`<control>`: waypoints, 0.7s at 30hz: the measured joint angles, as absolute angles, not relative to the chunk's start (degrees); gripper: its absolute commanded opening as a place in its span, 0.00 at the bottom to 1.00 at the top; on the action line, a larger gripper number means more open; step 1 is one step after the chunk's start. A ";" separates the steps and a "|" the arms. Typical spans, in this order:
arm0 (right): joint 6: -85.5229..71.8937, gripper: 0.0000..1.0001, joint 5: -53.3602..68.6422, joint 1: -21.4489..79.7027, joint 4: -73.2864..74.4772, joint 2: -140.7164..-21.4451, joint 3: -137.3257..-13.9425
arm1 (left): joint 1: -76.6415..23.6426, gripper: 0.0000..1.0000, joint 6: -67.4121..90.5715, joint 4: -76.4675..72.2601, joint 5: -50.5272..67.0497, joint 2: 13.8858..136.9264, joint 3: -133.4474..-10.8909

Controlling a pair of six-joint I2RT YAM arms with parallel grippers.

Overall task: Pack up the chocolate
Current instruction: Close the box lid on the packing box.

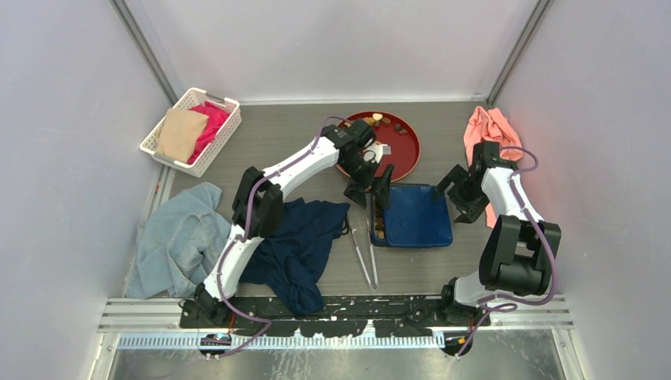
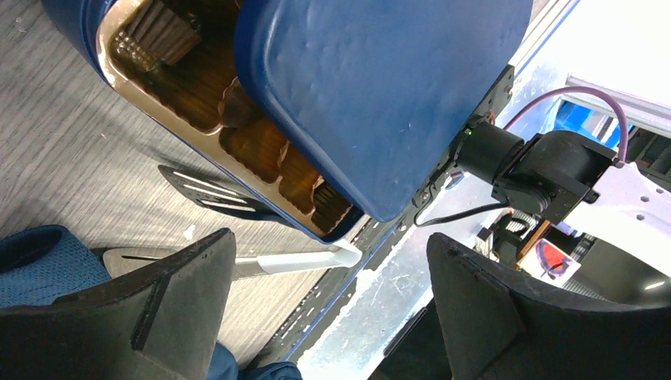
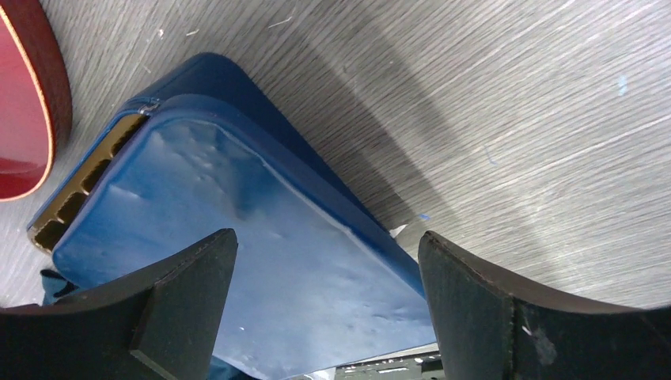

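Observation:
Several pieces of chocolate (image 1: 377,120) lie at the far rim of the red round tray (image 1: 403,150). The navy box (image 1: 412,215) sits in front of the tray, its lid (image 2: 380,95) shifted so that one row of gold compartments (image 2: 261,146) shows, with brown ribbed pieces (image 2: 328,207) in them. My left gripper (image 1: 369,187) hovers open at the box's far left corner, holding nothing. At the box's right edge my right gripper (image 1: 459,195) is open and empty too. In the right wrist view the lid (image 3: 237,237) lies below the fingers (image 3: 182,285).
Metal tongs (image 1: 363,255) lie just left of the box, near a dark navy cloth (image 1: 305,245). A light-blue cloth (image 1: 178,237) is at the left, a white basket (image 1: 192,131) with cloths at the far left, and a salmon cloth (image 1: 490,127) at the far right.

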State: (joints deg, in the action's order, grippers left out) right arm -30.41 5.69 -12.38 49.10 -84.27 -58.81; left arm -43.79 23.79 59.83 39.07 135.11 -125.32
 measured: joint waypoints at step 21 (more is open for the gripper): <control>-33.39 0.89 18.65 -12.38 45.91 -85.27 -58.72 | -43.75 0.63 23.68 61.39 41.65 138.76 -127.44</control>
State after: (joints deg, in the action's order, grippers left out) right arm -33.39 18.65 -12.38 45.91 -85.27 -58.72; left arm -43.75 23.68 61.39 41.65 138.76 -127.44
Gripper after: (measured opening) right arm 0.896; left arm 0.688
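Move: The lid lies over the packing box but sits about 4 cm too far right. Its middle is some 9 cm left of my right hand, 3 cm back and slightly lower. The box's own middle is about 12 cm left of that hand and 3 cm back. The red plate is roughly 15 cm ahead and 18 cm left of it. From my left hand, the lid's middle is about 12 cm right, 3 cm back and 5 cm down; the tongs lie 12 cm back and 2 cm left. With one open right finger against the lid's right edge, I push the lid along leftward over the box, going about 4 cm left and a little forward, rising slightly, while the wrist rolls some 15 degrees and the fingertips swing left. My left hand sinks about 1.5 cm beside the lid's left edge and closes its wide-open fingers part way. ##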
